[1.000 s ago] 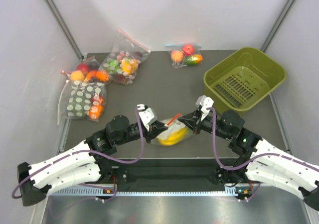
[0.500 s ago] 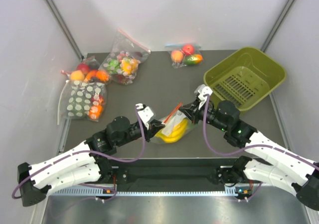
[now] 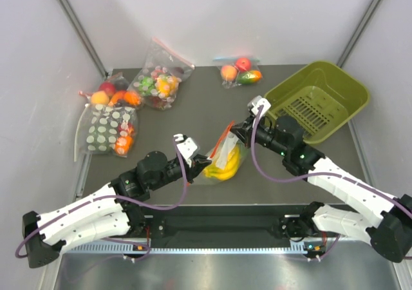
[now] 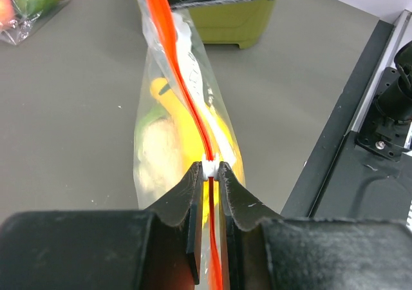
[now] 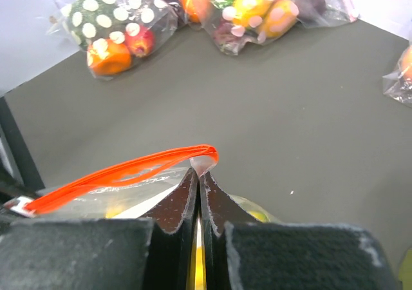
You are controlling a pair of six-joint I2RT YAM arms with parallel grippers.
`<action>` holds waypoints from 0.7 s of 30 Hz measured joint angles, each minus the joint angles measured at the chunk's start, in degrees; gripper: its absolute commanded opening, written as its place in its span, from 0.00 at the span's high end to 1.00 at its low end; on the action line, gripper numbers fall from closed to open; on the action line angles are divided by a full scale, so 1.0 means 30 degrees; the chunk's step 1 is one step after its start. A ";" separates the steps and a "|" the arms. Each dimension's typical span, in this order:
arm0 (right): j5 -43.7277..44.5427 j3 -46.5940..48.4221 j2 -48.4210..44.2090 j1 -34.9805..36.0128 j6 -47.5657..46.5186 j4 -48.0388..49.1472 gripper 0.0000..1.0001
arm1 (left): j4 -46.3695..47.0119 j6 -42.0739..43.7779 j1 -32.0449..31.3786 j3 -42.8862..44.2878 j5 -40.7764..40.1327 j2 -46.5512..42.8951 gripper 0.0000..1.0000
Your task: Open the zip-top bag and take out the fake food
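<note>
The zip-top bag (image 3: 221, 156) hangs stretched between both grippers just above the table's near middle. Its red-orange zip strip (image 4: 172, 71) runs from one gripper to the other. My left gripper (image 4: 212, 168) is shut on the strip's white slider (image 4: 212, 169), partway along the strip (image 3: 201, 163). The right gripper (image 5: 199, 171) is shut on the bag's corner, right under the far end of the strip (image 5: 129, 167), and holds it raised (image 3: 237, 130). Through the plastic I see yellow bananas (image 4: 193, 125) and a pale green-white leafy head (image 4: 153, 154).
An olive-green basket (image 3: 335, 84) stands at the back right. A small bag of fruit (image 3: 240, 72) lies at the back middle. A bag of multicoloured pieces (image 3: 158, 78) and a white-dotted bag (image 3: 109, 130) lie at the back left.
The right gripper has moved back with the bag's corner, turning the bag and stretching the zip strip. The left gripper has kept its place on the slider.
</note>
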 measured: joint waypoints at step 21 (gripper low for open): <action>-0.1596 0.2215 0.4656 -0.2892 0.0583 0.1792 1.00 | -0.0561 -0.0022 0.0095 -0.0022 -0.0248 0.0000 1.00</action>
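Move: The left hand grips the white slider; the zip's near end hangs about 9 cm back, 8 cm left and 6 cm below it. From the right hand, pinching the far corner, the slider is some 11 cm back, 9 cm left and 1 cm lower; the bananas about 16 cm back, 3 cm left, 9 cm down; the small fruit bag 24 cm ahead, 4 cm right, 19 cm down. The right hand keeps its pinch and draws the zip's far corner about 7 cm forward from the near-still left-held slider. ##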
